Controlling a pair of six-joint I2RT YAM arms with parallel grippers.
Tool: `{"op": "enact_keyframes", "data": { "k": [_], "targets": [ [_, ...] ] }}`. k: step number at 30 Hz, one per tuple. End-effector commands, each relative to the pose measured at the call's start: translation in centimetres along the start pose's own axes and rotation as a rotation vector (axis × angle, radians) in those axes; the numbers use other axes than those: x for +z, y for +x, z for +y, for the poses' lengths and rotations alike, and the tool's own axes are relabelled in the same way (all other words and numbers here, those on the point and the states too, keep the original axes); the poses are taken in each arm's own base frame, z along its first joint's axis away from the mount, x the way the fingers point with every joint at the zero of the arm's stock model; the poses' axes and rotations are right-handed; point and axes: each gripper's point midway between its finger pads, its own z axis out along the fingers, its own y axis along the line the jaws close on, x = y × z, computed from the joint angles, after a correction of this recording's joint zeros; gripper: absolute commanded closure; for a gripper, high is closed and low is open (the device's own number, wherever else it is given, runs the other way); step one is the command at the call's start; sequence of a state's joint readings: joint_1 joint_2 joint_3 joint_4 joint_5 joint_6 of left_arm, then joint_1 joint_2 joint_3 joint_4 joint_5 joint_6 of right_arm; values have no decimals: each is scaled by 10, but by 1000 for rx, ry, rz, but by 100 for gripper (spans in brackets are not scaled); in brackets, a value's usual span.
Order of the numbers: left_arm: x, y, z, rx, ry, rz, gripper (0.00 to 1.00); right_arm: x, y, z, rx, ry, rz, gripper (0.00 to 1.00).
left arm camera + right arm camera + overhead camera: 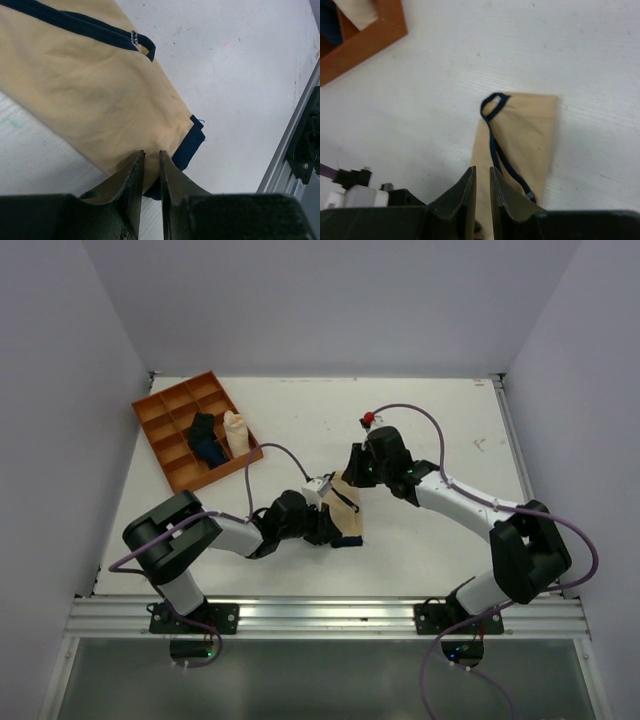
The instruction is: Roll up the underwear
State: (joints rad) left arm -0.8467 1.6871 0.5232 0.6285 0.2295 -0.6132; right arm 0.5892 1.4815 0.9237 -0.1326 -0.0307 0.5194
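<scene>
The underwear (347, 512) is a beige cloth folded into a narrow strip with a dark edge band, lying mid-table between my two grippers. In the left wrist view the underwear (100, 90) runs away from the left gripper (152, 160), whose jaws are pinched on its near corner by the dark band. Its far part there lies flat on the table. From the right wrist, the underwear (525, 135) stretches ahead, and the right gripper (482, 175) is closed narrowly above it. From above, the left gripper (330, 530) holds the lower end and the right gripper (352, 480) hovers near the upper end.
An orange compartment tray (165, 400) stands at the back left, holding a dark blue roll (207, 440) and a cream roll (235, 432). Its corner (370, 40) shows from the right wrist. A metal rail (320, 615) runs along the near table edge.
</scene>
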Motion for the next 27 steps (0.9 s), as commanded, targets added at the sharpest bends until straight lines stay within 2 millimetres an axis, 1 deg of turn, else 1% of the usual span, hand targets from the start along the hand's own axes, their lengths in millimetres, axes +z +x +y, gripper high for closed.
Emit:
{"op": "enact_keyframes", "data": {
  "k": [1,2,3,4,5,6,7,8,9,11,12,13,14,15,17,19,21,22,27],
  "targets": [
    [0,-7,-1,20,-2,-53,78,6,-11,31,-42,-146,29,80],
    [0,-7,-1,23,-7,-56,78,10,-11,37,-35,-183,24,80],
    [-1,-7,0,28,-19,-53,78,10,-4,46,-28,-243,50,80],
    [-2,-8,0,33,-25,-53,78,12,7,45,-9,-259,74,80],
    [-2,-8,0,45,-29,-53,78,16,4,53,-6,-307,42,80],
    [-4,-7,1,48,-44,-50,78,16,10,58,2,-352,58,80],
    [-4,-8,1,52,-48,-51,78,18,13,58,19,-366,61,80],
    [-5,-6,1,57,-52,-46,78,26,23,57,25,-380,75,80],
    [-6,-8,0,61,-56,-55,78,28,28,57,34,-394,91,80],
    [-5,-6,-1,71,-60,-51,78,37,35,55,43,-395,109,80],
    [-5,-6,1,71,-72,-48,78,45,42,49,53,-380,128,80],
    [-4,-5,1,76,-76,-46,78,49,44,47,59,-371,131,80],
    [-4,-3,2,78,-82,-41,78,53,42,45,64,-373,120,80],
    [-4,-3,2,81,-86,-41,78,58,45,41,73,-363,128,80],
    [-3,0,3,84,-95,-34,78,63,42,38,85,-364,118,81],
    [-3,5,3,84,-97,-24,78,68,46,35,88,-359,129,81],
    [-4,7,2,88,-103,-23,78,71,45,30,97,-358,126,81],
    [-4,8,3,93,-113,-23,78,74,49,25,107,-352,136,80],
    [-4,15,6,105,-135,-11,78,79,50,12,121,-340,130,80]
  ]
}}
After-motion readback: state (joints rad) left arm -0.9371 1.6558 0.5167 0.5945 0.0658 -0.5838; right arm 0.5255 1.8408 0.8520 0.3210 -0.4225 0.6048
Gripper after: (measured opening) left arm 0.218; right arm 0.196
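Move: From the right hand, raised over the underwear's right side, the middle of the strip lies about 3 cm back, 3 cm left and 10 cm below. The strip's dark loop is some 5 cm ahead and 7 cm left, and the beige cloth in the wooden organiser about 16 cm ahead and 30 cm left. The left hand is low at the near end: the underwear's middle is roughly 8 cm ahead and 3 cm right, its near hem about 4 cm to the right. Downward and left, after a slight rise, the right hand swings about 5 cm left and sinks some 8 cm towards the underwear's left half, short of the dark loop, dipping back a couple of centimetres and coming forward again. Its wrist rolls left side up and turns counter-clockwise, some 20 degrees in all, fingers nearly shut. The left hand stays put, fingertips still resting on the cloth by the near hem, tilting slightly. ##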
